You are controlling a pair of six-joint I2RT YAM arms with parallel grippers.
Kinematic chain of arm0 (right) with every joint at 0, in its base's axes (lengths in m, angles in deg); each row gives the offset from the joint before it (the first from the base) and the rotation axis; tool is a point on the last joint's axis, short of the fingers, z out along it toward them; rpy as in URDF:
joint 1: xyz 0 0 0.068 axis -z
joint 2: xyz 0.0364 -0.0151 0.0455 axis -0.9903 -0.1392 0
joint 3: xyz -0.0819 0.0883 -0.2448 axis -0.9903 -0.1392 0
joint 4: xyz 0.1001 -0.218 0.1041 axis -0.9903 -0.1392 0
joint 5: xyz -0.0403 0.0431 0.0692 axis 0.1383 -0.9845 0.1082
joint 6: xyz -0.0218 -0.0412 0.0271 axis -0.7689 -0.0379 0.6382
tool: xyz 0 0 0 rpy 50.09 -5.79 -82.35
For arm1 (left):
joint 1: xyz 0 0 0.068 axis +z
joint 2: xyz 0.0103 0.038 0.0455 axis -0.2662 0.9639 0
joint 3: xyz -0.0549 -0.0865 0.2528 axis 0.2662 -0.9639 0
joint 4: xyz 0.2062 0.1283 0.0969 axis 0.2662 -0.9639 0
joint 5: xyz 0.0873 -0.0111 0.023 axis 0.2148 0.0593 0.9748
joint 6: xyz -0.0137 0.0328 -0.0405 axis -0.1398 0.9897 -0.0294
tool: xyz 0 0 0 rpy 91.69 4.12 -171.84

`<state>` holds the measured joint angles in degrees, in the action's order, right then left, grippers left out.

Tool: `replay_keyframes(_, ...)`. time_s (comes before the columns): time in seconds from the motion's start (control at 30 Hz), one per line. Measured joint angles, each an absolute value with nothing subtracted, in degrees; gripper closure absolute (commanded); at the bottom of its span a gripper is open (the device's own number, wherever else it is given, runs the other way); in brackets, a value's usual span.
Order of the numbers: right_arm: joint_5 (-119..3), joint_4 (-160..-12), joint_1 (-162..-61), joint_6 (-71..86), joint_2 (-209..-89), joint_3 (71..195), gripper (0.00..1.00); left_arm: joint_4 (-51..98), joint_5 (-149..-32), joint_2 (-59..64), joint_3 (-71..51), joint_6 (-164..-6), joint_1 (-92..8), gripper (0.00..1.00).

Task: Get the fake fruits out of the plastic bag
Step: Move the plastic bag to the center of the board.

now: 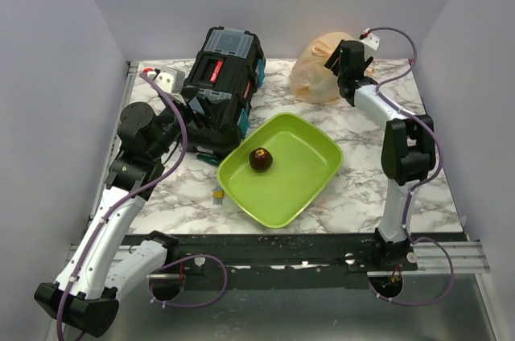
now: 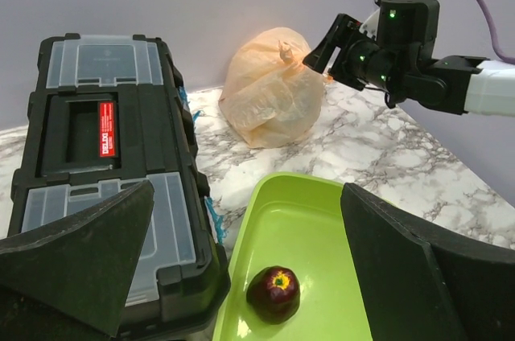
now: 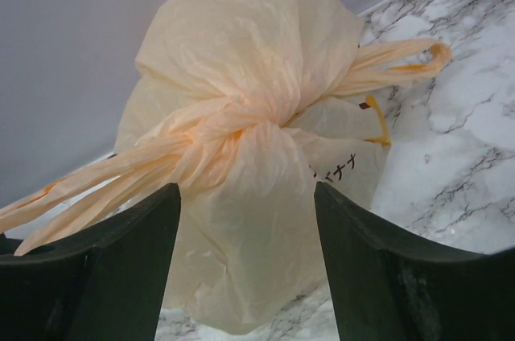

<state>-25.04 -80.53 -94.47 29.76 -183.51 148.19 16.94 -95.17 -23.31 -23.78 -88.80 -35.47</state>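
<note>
The peach-orange plastic bag (image 1: 315, 74) (image 2: 269, 96) (image 3: 249, 108) sits knotted shut at the back right of the marble table. What it holds is hidden. My right gripper (image 1: 336, 61) (image 2: 316, 55) (image 3: 245, 192) is at the bag just below the knot, open, with nothing between its fingers. One dark maroon fake fruit (image 1: 260, 159) (image 2: 273, 293) lies in the lime-green tray (image 1: 310, 188) (image 2: 318, 220). My left gripper (image 1: 185, 133) (image 2: 247, 188) hovers open and empty beside the toolbox, over the tray's left edge.
A black toolbox (image 1: 224, 84) (image 2: 105, 156) with a red label stands left of the tray. A small yellow and blue object (image 1: 217, 193) lies on the table by the tray's near left corner. Grey walls enclose the table on three sides.
</note>
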Motion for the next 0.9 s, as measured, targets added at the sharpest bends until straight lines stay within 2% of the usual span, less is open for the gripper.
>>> replay_keyframes(0.23,-25.1,-80.5,-93.6,25.9,-188.2,152.8,0.35,17.3,-95.2,-23.4,-24.0,-89.3,-36.2,0.01)
replay_keyframes(0.43,-25.5,-80.5,-93.4,22.9,-191.2,155.6,0.44,17.4,-95.6,-23.4,-24.1,-89.6,-36.5,0.01)
replay_keyframes(0.6,-26.0,-80.5,-93.2,22.3,-191.4,155.5,0.64,17.7,-96.2,-23.4,-24.2,-90.1,-36.6,0.01)
replay_keyframes(0.77,-24.4,-80.1,-93.1,22.7,-191.3,152.9,0.94,17.8,-96.4,-23.4,-24.3,-90.4,-36.6,0.01)
replay_keyframes(0.9,-21.1,-80.7,-93.1,24.6,-189.6,148.1,0.99,17.8,-96.6,-23.4,-24.4,-90.7,-36.6,0.01)
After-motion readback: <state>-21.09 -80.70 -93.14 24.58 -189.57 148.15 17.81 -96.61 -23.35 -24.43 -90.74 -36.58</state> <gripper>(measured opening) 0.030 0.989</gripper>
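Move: The knotted neck of the plastic bag lies roughly 4 cm ahead of the right hand, 1 cm to its right and 4 cm below it. The bag's bulk is centred some 5 cm ahead, 2 cm left and 9 cm down. From that hand the green tray sits about 32 cm back and 15 cm left, the black toolbox about 8 cm back and 31 cm left. For the left hand the bag is about 34 cm ahead, 31 cm right and 28 cm below. The right hand, its fingers still well open, eases about 3 cm forward over the bag's near side while starting to sink towards the knot. It then drops further and draws back by nearly the same 3 cm, drifting right and tipping slightly downward, as the fingers shut and pinch the gathered plastic just at the knot, ending about 6 cm lower than it began. ##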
